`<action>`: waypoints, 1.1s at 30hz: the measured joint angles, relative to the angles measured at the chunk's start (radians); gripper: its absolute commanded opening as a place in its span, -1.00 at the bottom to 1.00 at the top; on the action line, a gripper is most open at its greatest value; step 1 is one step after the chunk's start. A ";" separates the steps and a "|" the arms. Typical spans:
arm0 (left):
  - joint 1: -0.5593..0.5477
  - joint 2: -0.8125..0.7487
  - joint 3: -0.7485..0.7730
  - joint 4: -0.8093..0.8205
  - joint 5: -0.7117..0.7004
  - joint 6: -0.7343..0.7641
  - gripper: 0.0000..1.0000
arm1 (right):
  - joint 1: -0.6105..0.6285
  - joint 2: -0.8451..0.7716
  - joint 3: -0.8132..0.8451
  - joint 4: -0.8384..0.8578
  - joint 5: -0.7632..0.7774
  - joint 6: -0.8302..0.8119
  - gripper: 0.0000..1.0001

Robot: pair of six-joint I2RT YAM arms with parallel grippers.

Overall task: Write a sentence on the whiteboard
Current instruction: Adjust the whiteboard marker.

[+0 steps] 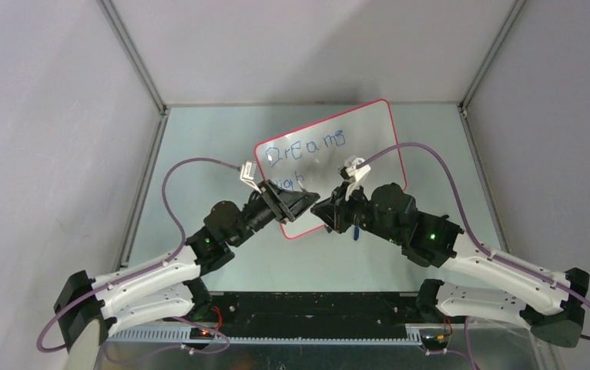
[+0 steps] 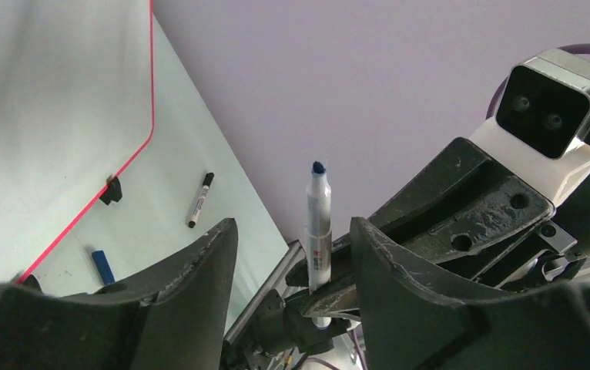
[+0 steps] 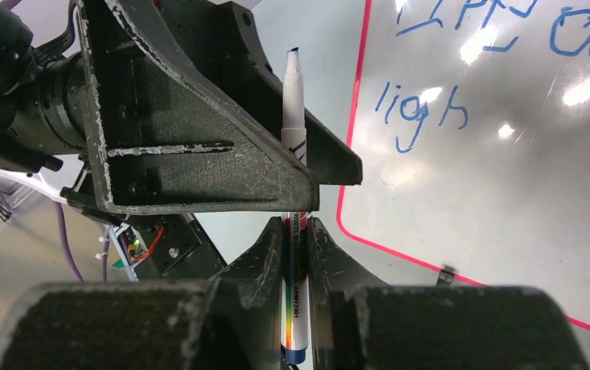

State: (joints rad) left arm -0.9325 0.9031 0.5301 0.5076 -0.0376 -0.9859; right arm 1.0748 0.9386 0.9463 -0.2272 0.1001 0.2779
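The whiteboard [image 1: 369, 131] lies mid-table with the sentence [image 1: 305, 146] in blue, reading "Dreams" above "ligh" [image 3: 419, 112]. My right gripper [image 3: 295, 231] is shut on a white marker [image 3: 293, 100] with a bare blue tip, held off the whiteboard's [image 3: 507, 193] near left corner. My left gripper [image 2: 292, 254] faces it, open, its fingers [image 2: 192, 270] on either side of the marker [image 2: 319, 223] with a gap on each side. In the top view the left gripper [image 1: 296, 202] and the right gripper [image 1: 324, 210] meet over that corner.
A second marker with a black cap [image 2: 200, 199] lies on the table beside the whiteboard's [image 2: 45, 100] edge. A loose blue cap [image 2: 103, 266] lies near the middle of the board's near edge, by a black clip foot [image 2: 110, 190]. Grey walls enclose the table.
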 measured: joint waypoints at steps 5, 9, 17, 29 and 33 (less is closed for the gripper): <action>-0.012 0.002 -0.001 0.023 -0.015 -0.003 -0.09 | 0.004 -0.011 0.001 -0.001 0.034 -0.003 -1.00; -0.015 0.010 -0.018 0.069 -0.021 -0.017 -0.27 | 0.011 -0.021 0.003 -0.002 0.063 -0.010 -1.00; -0.021 0.011 -0.049 0.137 -0.024 -0.036 -0.39 | 0.030 -0.019 0.003 -0.007 0.091 -0.018 -1.00; -0.026 -0.006 -0.107 0.210 -0.042 -0.103 -1.00 | 0.057 0.003 0.003 -0.006 0.124 -0.041 -0.99; -0.030 -0.023 -0.116 0.208 -0.057 -0.127 -1.00 | 0.064 0.005 0.003 0.003 0.126 -0.046 -0.69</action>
State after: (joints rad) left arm -0.9627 0.8799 0.4141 0.7158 -0.0944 -1.1130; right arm 1.1385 0.9432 0.9497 -0.2241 0.2260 0.2321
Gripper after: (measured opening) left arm 0.035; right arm 0.162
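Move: Between the left hand's open fingers is the whiteboard marker, its middle only about 1 cm back, 1 cm left and 1 cm above that hand's point. From the right hand, which already grips it nearer the tail, that middle lies some 2 cm ahead, 1 cm left and 2 cm above. About 20 cm below the left hand are the written "ligh", 12 cm ahead and 7 cm left, and the blue cap, 11 cm right and level fore-and-aft. Closing from more than half open to nearly shut, the left fingers pinch the marker's barrel just on the nib side of the right fingers, while the left hand rolls about 10 degrees, left side dropping, and eases about 1 cm back, a little left and up. The right hand keeps its grip and stays within about 1 cm, its wrist turning some 5 degrees. ##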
